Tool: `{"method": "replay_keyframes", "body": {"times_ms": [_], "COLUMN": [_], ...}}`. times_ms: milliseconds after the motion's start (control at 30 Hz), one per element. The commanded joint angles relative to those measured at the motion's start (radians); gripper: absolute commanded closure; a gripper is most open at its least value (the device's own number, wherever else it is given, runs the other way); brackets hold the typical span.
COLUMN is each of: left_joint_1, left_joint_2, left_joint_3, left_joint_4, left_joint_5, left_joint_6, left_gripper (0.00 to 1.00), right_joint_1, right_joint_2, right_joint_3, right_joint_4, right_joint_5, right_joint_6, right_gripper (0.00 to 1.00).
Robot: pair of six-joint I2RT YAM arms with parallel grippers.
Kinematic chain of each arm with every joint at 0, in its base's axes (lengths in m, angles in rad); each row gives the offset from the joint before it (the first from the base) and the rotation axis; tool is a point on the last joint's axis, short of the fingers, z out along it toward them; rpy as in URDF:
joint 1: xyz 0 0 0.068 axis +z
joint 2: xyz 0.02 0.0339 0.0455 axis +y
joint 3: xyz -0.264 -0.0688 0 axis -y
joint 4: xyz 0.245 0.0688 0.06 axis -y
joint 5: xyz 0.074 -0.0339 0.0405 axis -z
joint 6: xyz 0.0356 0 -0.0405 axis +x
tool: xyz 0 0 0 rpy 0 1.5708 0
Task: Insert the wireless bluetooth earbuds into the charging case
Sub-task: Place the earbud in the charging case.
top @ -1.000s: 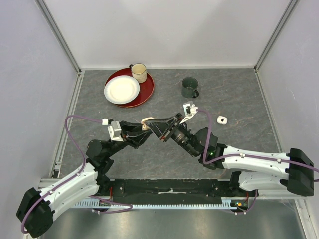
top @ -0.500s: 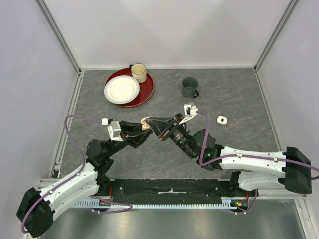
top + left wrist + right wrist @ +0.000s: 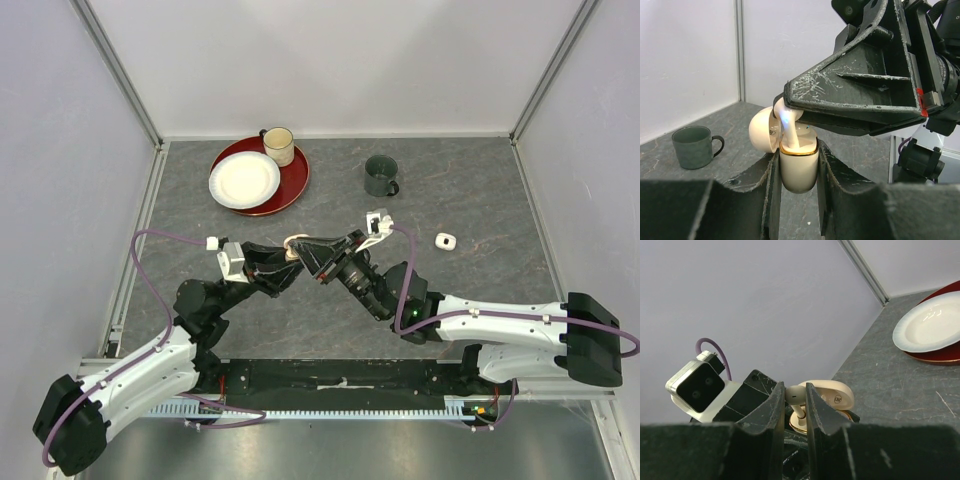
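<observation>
The charging case [image 3: 798,170] is cream with a gold rim and stands upright above the table, its lid [image 3: 761,131] swung open to the back. My left gripper [image 3: 797,167] is shut on its body. A pale earbud [image 3: 790,131] hangs stem-down, the stem reaching into the case's opening. My right gripper [image 3: 795,392] is shut on the earbud's [image 3: 797,394] head, directly over the case rim [image 3: 798,425] and beside the lid [image 3: 832,392]. From above, the two grippers meet at the case [image 3: 296,243] in the table's middle.
A green mug [image 3: 381,175] stands at the back centre. At the back left, a red plate [image 3: 292,185] carries a white plate [image 3: 244,180] and a cream mug [image 3: 278,146]. A small white object [image 3: 446,240] lies on the table to the right of the arms.
The right arm has edged a little to the left and lower with the earbud. The left arm and the case have stayed where they were.
</observation>
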Motion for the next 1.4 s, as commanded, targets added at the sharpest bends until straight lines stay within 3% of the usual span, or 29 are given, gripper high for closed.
{"method": "replay_keyframes", "body": {"times_ms": [0,467,533,767,1000,1367], "left_joint_1": [-0.008,-0.009,-0.009,-0.009,-0.009,-0.009], "left_joint_2": [-0.007,-0.019,-0.019,-0.025,-0.027,-0.037], "left_joint_3": [0.039,0.037,0.039,0.042,0.039,0.040], "left_joint_4": [0.107,0.124,0.122,0.107,0.091,0.059], "left_joint_5": [-0.044,-0.104,-0.101,-0.093,-0.090,-0.081], "left_joint_6": [0.033,0.054,0.057,0.059,0.061,0.060], "left_gripper": [0.98,0.98,0.98,0.98,0.98,0.98], "right_joint_1": [0.017,0.054,0.054,0.052,0.054,0.054], "right_joint_2": [0.002,0.001,-0.002,-0.011,-0.030,-0.085], "right_joint_3": [0.016,0.051,0.057,0.095,0.118,0.138], "right_joint_4": [-0.054,-0.171,-0.182,-0.232,-0.237,-0.157], "right_joint_5": [0.053,0.113,0.118,0.122,0.113,0.064], "right_joint_6": [0.007,-0.030,-0.030,-0.044,-0.053,-0.165], "right_gripper": [1.00,1.00,0.89,0.78,0.54,0.43]}}
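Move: The right hand has an earbud pinched, its stem already standing in the open charging case, whose middle lies about 3 cm below that hand and 1 cm to its left, level with it fore and aft. The left hand's fingers hold the case right between their pads. From the right hand, the white plate lies on the table some 23 cm ahead and 15 cm left, the green mug about 25 cm ahead and 19 cm right, both roughly 25 cm lower. The right hand presses the pinched earbud down into the case by just under 1 cm, its left side dipping a few degrees as it goes, then opens its fingers to let go of the earbud and comes off, rising about 1.5 cm and drawing back a little. The left hand keeps its grip on the case throughout, edging it about 1 cm forward and slightly left with a small counter-clockwise turn. ##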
